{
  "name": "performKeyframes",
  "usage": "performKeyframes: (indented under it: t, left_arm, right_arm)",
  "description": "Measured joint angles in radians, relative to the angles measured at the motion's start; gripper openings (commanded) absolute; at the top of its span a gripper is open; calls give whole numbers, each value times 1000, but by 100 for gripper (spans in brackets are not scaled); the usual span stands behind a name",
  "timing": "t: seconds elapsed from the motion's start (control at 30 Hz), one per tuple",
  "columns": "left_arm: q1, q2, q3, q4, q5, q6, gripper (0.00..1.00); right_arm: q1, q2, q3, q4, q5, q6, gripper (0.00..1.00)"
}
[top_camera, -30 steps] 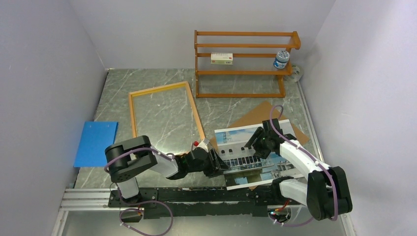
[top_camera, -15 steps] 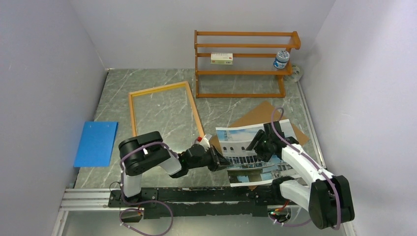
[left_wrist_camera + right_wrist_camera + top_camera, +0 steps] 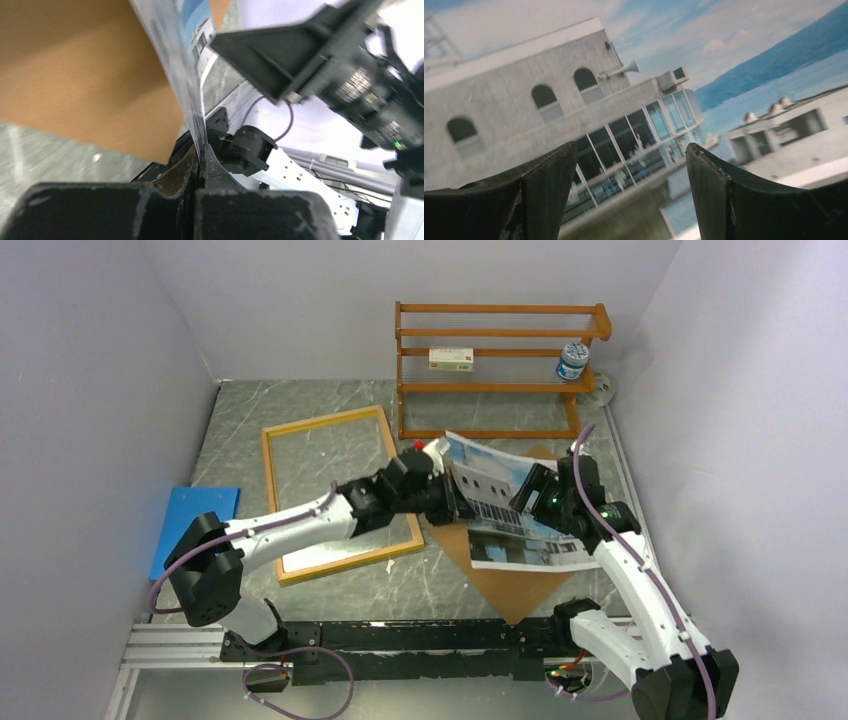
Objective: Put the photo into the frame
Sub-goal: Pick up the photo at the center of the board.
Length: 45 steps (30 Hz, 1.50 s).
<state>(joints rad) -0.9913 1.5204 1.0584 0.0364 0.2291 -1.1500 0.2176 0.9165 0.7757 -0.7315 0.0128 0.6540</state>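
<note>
The photo (image 3: pixel 515 540), a print of a white building under blue sky, is lifted and tilted above the brown backing board (image 3: pixel 510 590). My left gripper (image 3: pixel 448 495) is shut on its left edge. In the left wrist view the jaws (image 3: pixel 201 152) pinch the thin sheet (image 3: pixel 190 75) edge-on. My right gripper (image 3: pixel 528 492) stands open just over the printed face. In the right wrist view the photo (image 3: pixel 574 100) fills the picture between its spread fingers (image 3: pixel 631 165). The frame (image 3: pixel 322 419) lies flat on the table left of the photo, with the left arm reaching across it.
An orange-brown shelf rack (image 3: pixel 500 370) stands at the back with a small box (image 3: pixel 450 359) and a jar (image 3: pixel 572 360) on it. A blue sheet (image 3: pixel 190 530) lies at the table's left edge. White walls close in on both sides.
The left gripper shut on the photo's left edge and carried it up and toward the back, off the board. The right gripper opened wider and moved back with it.
</note>
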Motion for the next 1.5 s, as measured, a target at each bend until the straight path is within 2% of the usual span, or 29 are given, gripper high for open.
performKeyframes:
  t: [0.1,0.23,0.43,0.6,0.8,0.93,1.2,1.5]
  left_arm:
    - [85,0,143,-273,36,73,3]
    - [182,-2,319,-559,65,119,2]
    - [307,-14,535,-851,88,115,3]
    - [389,-13,685,-1022,113,58,2]
    - [460,24,814,-1145,171,-32,3]
    - [493,31,827,-1171,202,-79,2]
    - [546,31,827,-1178,250,-131,3]
    - [558,27,803,-1169,275,-157,2]
  right_arm:
    - [0,-46,49,35,-27,-69,83]
    - [4,-72,124,101,-96,-159,83]
    - [78,-102,155,274,-163,-282,84]
    - [240,-114,153,397,-178,-377,85]
    - [379,-108,103,559,-265,-497,84]
    - [429,-80,67,625,-311,-570,84]
    - [461,-92,-29,706,-336,-710,84]
    - [472,-151,-57,745,-389,-725,85]
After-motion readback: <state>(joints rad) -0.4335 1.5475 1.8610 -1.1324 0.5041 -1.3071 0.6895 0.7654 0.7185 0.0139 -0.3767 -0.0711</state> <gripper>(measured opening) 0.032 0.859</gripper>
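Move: The left hand already pinches the photo's left edge. The frame it is meant for centres about 31 cm to its left, 15 cm ahead and 19 cm below; the photo's middle is 14 cm right, 5 cm ahead and 10 cm down, the brown board 17 cm right, 5 cm ahead and 20 cm down. The open right hand is just above the photo's middle, roughly 4 cm below it and 2 cm ahead, 1 cm left. Left hand, still pinching, lifts the photo some 15 cm left, up and forward; open right follows, turning leftward. ##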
